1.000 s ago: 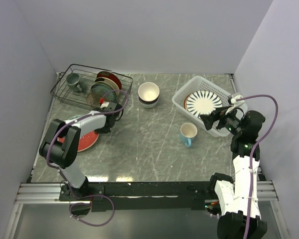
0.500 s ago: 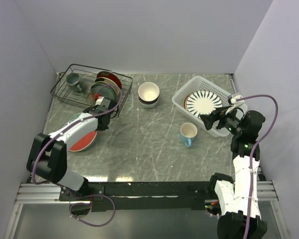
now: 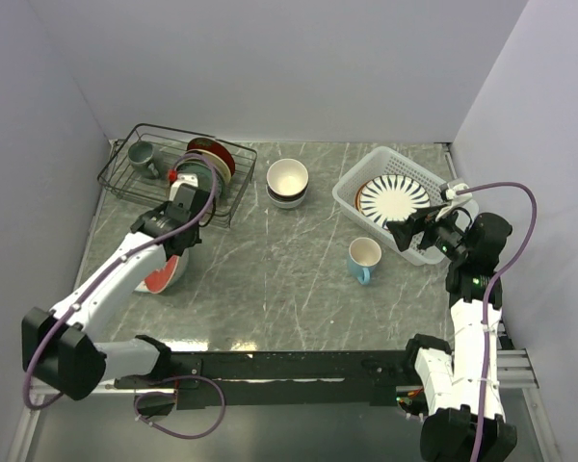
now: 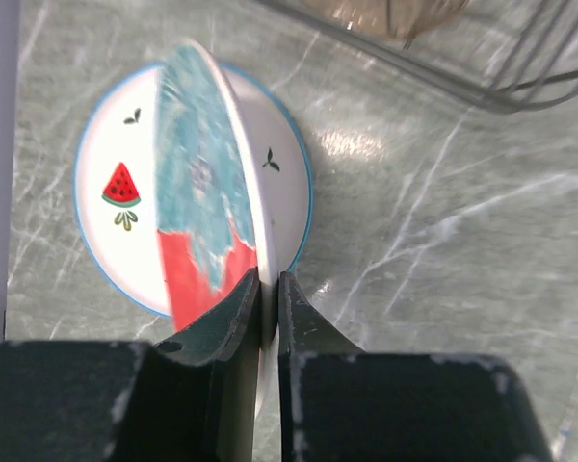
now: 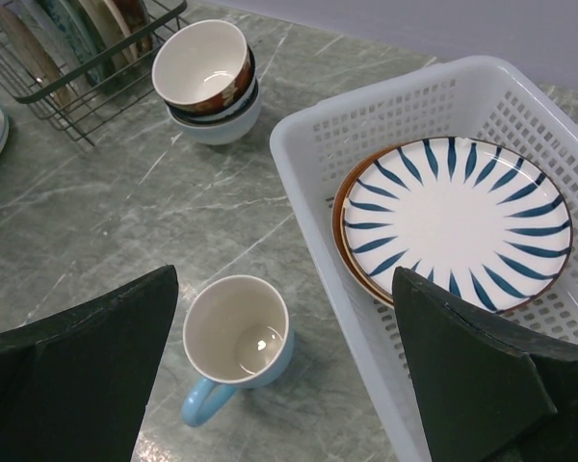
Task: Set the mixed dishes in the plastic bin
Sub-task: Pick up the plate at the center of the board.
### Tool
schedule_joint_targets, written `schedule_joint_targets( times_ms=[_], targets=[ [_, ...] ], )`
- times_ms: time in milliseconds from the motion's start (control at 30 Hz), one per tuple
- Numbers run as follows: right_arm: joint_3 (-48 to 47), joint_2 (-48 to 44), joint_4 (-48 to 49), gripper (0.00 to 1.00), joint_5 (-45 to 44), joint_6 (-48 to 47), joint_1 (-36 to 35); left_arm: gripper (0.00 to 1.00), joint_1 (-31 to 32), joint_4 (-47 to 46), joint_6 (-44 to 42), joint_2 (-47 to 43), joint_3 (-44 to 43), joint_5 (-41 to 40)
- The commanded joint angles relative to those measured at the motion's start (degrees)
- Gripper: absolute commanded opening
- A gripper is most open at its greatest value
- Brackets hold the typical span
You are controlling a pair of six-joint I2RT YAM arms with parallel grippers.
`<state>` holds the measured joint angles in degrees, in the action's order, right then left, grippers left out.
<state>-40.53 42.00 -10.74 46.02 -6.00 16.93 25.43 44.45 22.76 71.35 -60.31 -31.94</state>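
My left gripper (image 3: 180, 223) (image 4: 268, 281) is shut on the rim of the red plate (image 3: 162, 274) (image 4: 195, 274) and holds it tilted up on edge. Under it, the white plate with red fruit marks (image 4: 111, 183) lies flat on the table. The white plastic bin (image 3: 352, 188) (image 5: 308, 144) at the right holds the navy-striped plate (image 3: 393, 198) (image 5: 458, 221) on top of the brown-rimmed plate (image 5: 352, 252). The light blue mug (image 3: 364, 257) (image 5: 236, 332) stands just left of the bin. My right gripper (image 3: 405, 234) (image 5: 285, 289) is open and empty above the mug and the bin's near rim.
Stacked cream-and-dark bowls (image 3: 288, 181) (image 5: 204, 72) stand at the back middle. A black wire rack (image 3: 135, 183) (image 5: 67, 87) at the back left holds upright plates (image 3: 207, 159) and a grey-green mug (image 3: 141, 154). Walls close off the back and both sides.
My left arm has stretched out and its gripper has moved back toward the rack, tipping the red plate up on edge. The right arm has not moved.
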Motion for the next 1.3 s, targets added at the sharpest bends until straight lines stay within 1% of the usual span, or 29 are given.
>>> schedule_joint_targets(
  times_ms=[0,167,467,567,667,733,767,800,867,900,933,967,1033,1067,1133,1167,1267],
  targets=[
    [-0.5,0.4,2.0,1.00,0.0,-0.1,0.4,0.01,0.9,0.2,-2.7,-5.3,-6.0,-2.9],
    [-0.3,0.6,2.0,1.00,-0.1,0.0,0.5,0.01,1.4,1.5,-5.9,-8.0,-8.8,-2.8],
    [-0.2,1.3,2.1,1.00,-0.1,0.1,0.5,0.01,3.9,2.6,-10.6,-11.5,-11.1,-2.9],
    [-0.2,1.5,2.1,1.00,-0.1,0.0,0.6,0.01,5.8,3.1,-12.0,-12.2,-12.1,-2.6],
    [-0.2,1.6,2.2,1.00,-0.1,-0.1,0.5,0.01,9.0,3.6,-13.4,-12.6,-13.0,-3.9],
    [-0.2,1.7,2.2,1.00,0.0,-0.1,0.5,0.01,12.5,3.9,-14.3,-12.7,-13.4,-5.8],
    [-0.2,1.7,2.2,1.00,0.0,-0.2,0.5,0.01,15.7,4.0,-14.7,-12.8,-13.8,-6.6],
    [-0.2,1.7,2.2,1.00,-0.1,-0.2,0.6,0.01,17.4,4.2,-15.0,-12.8,-14.0,-7.4],
    [-0.1,1.7,2.2,1.00,0.0,-0.2,0.6,0.01,21.3,4.7,-15.2,-12.5,-14.5,-10.7],
    [-0.1,1.7,2.2,1.00,0.0,-0.2,0.5,0.01,25.3,4.8,-15.4,-12.1,-14.6,-12.2],
    [-0.1,1.7,2.2,1.00,0.0,-0.2,0.5,0.01,27.5,5.0,-15.4,-11.4,-14.7,-14.9],
    [-0.1,1.7,2.2,1.00,0.1,-0.3,0.5,0.01,31.7,5.5,-15.4,-11.0,-14.9,-16.4],
    [-0.1,1.7,2.2,1.00,0.2,-0.3,0.5,0.01,35.6,5.7,-15.6,-9.1,-15.3,-20.0],
    [-0.1,1.6,2.2,1.00,0.2,-0.4,0.5,0.01,39.3,5.8,-15.6,-8.3,-15.6,-21.0],
    [-0.1,1.7,2.1,1.00,0.4,-0.4,0.5,0.01,42.8,5.5,-16.3,-6.1,-16.4,-22.9],
    [0.0,1.7,2.1,1.00,0.7,-0.4,0.5,0.01,45.6,5.4,-16.6,-5.3,-16.8,-24.2],
    [0.2,2.0,2.3,1.00,2.3,-0.1,0.5,0.01,50.4,2.8,-19.2,-2.2,-17.6,-26.2]
  ],
)
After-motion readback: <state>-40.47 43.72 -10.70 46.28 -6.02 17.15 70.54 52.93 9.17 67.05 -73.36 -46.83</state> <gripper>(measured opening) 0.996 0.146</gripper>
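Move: To the right of the left hand, which already holds the red-and-teal plate by its rim clear of the board, the plastic bin lies some 55 cm off and 15 cm farther out. The watermelon plate sits about 10 cm left, 6 ahead and 15 below; the dish rack 24 ahead, 5 left; the stacked bowls 20 ahead, 25 right; the blue mug level, 45 right. From the right hand the bin is about 15 cm ahead, 8 right, 22 below. Lifting first, the left arm raises the held plate about 10 cm, easing slightly back, then swings it to the right and back, away from over the watermelon plate and towards the middle of the board and the waiting right gripper. The wrist yaws some 45 degrees clockwise and the fingertips tip up a little; the fingers keep their pinch on the rim. ##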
